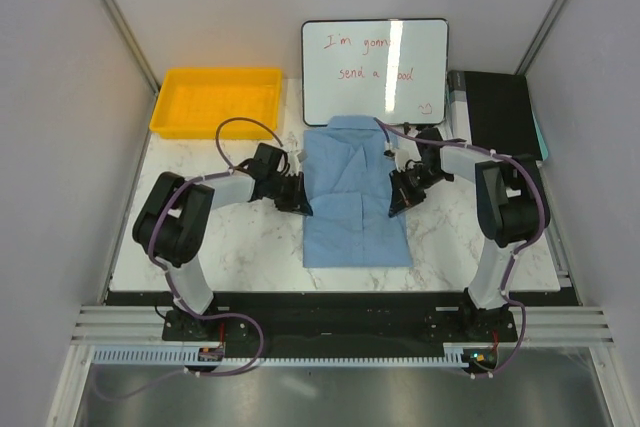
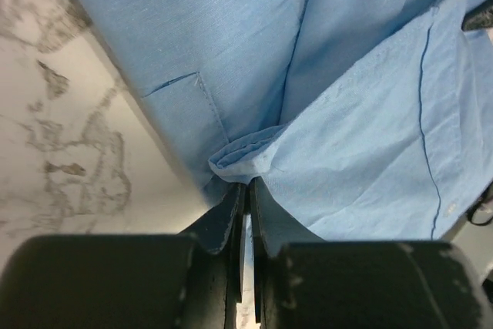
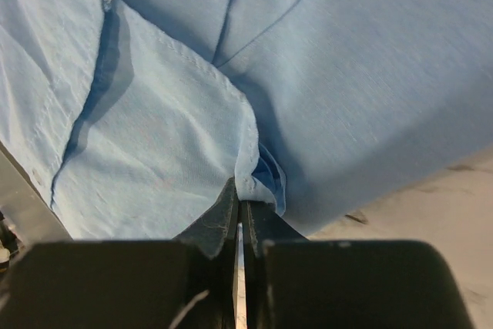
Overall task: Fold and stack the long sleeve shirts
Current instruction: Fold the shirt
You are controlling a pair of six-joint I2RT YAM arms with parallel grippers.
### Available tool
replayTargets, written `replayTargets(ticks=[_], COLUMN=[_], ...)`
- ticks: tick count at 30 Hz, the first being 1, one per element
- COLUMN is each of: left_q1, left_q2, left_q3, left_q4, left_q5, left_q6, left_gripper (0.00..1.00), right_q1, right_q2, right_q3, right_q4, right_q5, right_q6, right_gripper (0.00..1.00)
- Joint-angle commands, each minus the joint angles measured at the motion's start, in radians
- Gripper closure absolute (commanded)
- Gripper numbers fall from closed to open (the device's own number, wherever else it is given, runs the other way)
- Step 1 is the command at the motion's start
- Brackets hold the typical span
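One light blue long sleeve shirt lies folded into a narrow rectangle in the middle of the table, collar toward the back. My left gripper is at its left edge. In the left wrist view the left gripper is shut on a small bunched fold of the shirt. My right gripper is at the right edge. In the right wrist view the right gripper pinches a fold of the shirt's edge between shut jaws. Both sit about halfway down the shirt.
A yellow plastic tray stands at the back left. Behind the collar a whiteboard with red writing leans, and a black box lies at the back right. Bare marble table flanks the shirt.
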Motion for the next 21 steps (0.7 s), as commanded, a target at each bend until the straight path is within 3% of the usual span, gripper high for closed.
replayTargets(ticks=[1,6,7,9,10,13,14,17,19,20,21], left_q1=[0.016,0.067,0.079,0.120,0.136,0.190,0.200,0.205,0.173,0.155,0.107], left_q2=[0.022,-0.027,-0.051,-0.134,-0.160,-0.261,-0.289,-0.433,-0.507,-0.519,-0.529], left_q3=[0.075,0.078,0.059,0.009,0.000,-0.008,-0.020,-0.057,-0.095,-0.113,-0.135], left_q4=[-0.081,-0.087,-0.069,-0.041,-0.043,-0.076,-0.079,-0.081,-0.070,-0.058,-0.046], left_q5=[-0.077,0.057,0.115,0.152,0.191,0.235,0.257,0.323,0.346,0.355,0.367], left_q6=[0.161,0.146,0.112,0.091,0.089,0.107,0.109,0.091,0.025,-0.006,-0.041], left_gripper=[0.89,0.77,0.68,0.61,0.54,0.45,0.43,0.27,0.25,0.25,0.26], right_q1=[0.055,0.053,0.043,0.037,0.031,0.019,0.011,-0.035,-0.047,-0.047,-0.043], right_q2=[-0.038,-0.081,-0.098,-0.122,-0.157,-0.254,-0.277,-0.371,-0.427,-0.443,-0.458], right_q3=[-0.060,-0.034,-0.023,-0.002,-0.002,-0.014,-0.014,0.000,0.001,-0.006,-0.040], right_q4=[0.046,0.043,0.032,-0.011,-0.022,-0.052,-0.062,-0.091,-0.100,-0.091,-0.074], right_q5=[-0.016,0.030,0.027,0.015,-0.008,0.009,0.024,0.072,0.045,-0.041,-0.098], right_q6=[0.047,0.062,0.064,0.064,0.069,0.092,0.092,0.081,0.085,0.102,0.193], right_gripper=[0.95,0.91,0.86,0.76,0.67,0.43,0.41,0.22,0.20,0.20,0.21])
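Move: Both closed hands are at the two front-layer fold corners of the shirt, corner at the fingertips. From the left hand the shirt's middle is about 10 cm right and 3 ahead, its collar some 18 ahead and 9 right, the yellow bin roughly 22 ahead and 18 left. From the right hand the middle is about 8 cm left and 3 ahead, the collar some 19 ahead and 8 left; the cloth lies about at fingertip height. Still nipping the fold corners, the two hands shift the cloth in opposite senses, the left about 2 cm forward, the right about 2 cm back, both drifting slightly left. Then both open wide, let go and rise off the shirt: the left some 14 cm, swinging a few centimetres left with its fingers tilting up 20-odd degrees, the right about 10 cm, edging right and tilting some 15 degrees. ##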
